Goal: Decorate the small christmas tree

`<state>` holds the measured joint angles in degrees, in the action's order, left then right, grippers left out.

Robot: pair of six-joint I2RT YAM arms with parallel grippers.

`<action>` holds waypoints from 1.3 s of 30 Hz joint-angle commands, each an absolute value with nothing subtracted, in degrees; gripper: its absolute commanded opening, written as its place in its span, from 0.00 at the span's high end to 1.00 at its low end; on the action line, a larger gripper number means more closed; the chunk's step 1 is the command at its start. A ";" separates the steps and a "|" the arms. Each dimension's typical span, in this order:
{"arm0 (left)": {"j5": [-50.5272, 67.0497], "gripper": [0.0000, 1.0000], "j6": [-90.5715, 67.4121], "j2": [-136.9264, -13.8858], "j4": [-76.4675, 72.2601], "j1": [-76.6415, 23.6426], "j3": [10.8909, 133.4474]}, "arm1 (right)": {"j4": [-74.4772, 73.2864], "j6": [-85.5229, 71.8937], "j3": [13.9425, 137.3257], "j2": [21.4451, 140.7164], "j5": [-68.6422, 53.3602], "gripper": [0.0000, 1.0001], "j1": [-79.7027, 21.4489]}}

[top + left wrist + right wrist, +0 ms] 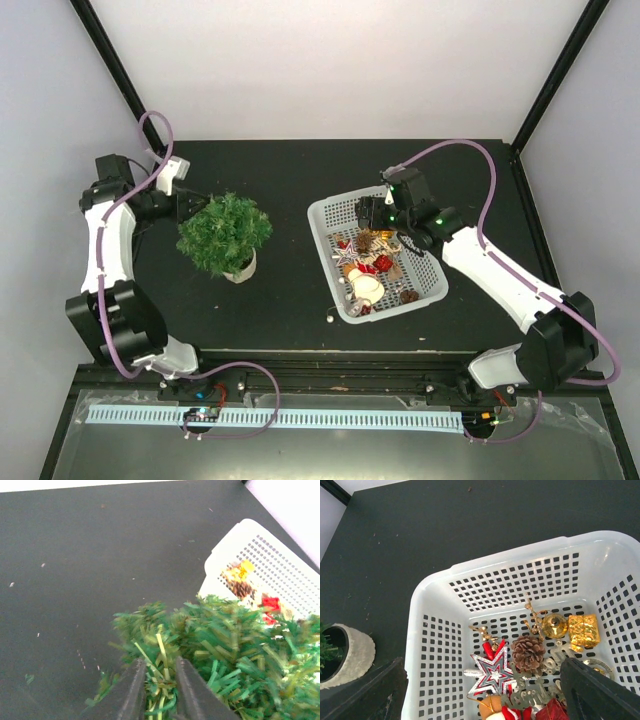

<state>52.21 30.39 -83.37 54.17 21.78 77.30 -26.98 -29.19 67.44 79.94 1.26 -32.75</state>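
Note:
The small christmas tree (pixel 225 233), bushy green in a round white pot (pixel 240 268), stands left of centre on the black table. My left gripper (pixel 192 207) is at its left side. In the left wrist view its jaws (pixel 160 680) stand close together with green sprigs pinched between them. My right gripper (pixel 372 215) hovers open over the far end of the white basket (pixel 325 215). Below the right gripper (pixel 487 695) lie a red and silver star (pixel 494 672), a pine cone (pixel 528 652), a gold bell (pixel 554 625) and a gold gift box (pixel 583 630).
The basket (pixel 485 565) holds several more ornaments, some red. A small white bit (pixel 327 318) lies on the table by the basket's near left corner. The tree's pot (pixel 355 652) shows at the left of the right wrist view. The basket stands to the right of the tree.

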 commanded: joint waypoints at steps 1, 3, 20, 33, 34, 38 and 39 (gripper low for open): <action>57.87 0.93 33.42 -87.77 62.03 20.39 82.18 | -25.96 -29.17 66.55 79.10 2.13 0.16 -32.96; 59.89 0.98 34.05 -89.51 64.79 20.39 84.54 | -26.05 -29.14 66.45 78.97 2.43 0.16 -32.96; 74.23 0.99 30.18 -96.50 73.12 13.32 96.68 | -26.84 -28.95 66.43 79.52 4.11 0.15 -32.96; 74.97 0.98 20.95 -100.32 65.12 6.06 100.28 | -27.38 -29.00 66.79 80.73 4.91 0.15 -32.96; 74.59 0.98 20.44 -100.78 64.39 5.68 100.35 | -27.42 -28.95 66.80 80.77 5.02 0.15 -32.96; 74.17 0.99 19.61 -102.77 63.32 4.41 101.18 | -27.75 -28.88 66.96 81.07 5.66 0.15 -32.96; 74.18 0.98 19.55 -103.27 63.44 4.19 101.43 | -27.84 -28.83 66.97 81.19 5.78 0.16 -32.97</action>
<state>71.96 21.82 -101.67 66.19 5.21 97.95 -27.22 -29.21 66.67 80.60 4.08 -32.75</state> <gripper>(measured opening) 0.022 0.845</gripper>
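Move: The left hand is at the upper, far-left side of the tree, its half-open fingers around a few branch tips; the tree's middle lies about 7 cm back, 4 cm right and 7 cm below. The white basket's middle is some 38 cm right, 9 cm back and 17 cm down, the star ornament in it about 31 cm right and 9 cm back. From the right hand the tree's middle is roughly 30 cm left and 5 cm back. The left fingers finish closing almost at once, pinching the branch tips at the tree's upper far-left side, and the hand then draws them about 12 cm to the right towards the basket, rising some 5 cm on the way, then dipping about 1 cm while easing a couple of centimetres forward. Keeping its pinch, the wrist turns some 30 degrees as it goes, swinging clockwise while its left side rolls down. ##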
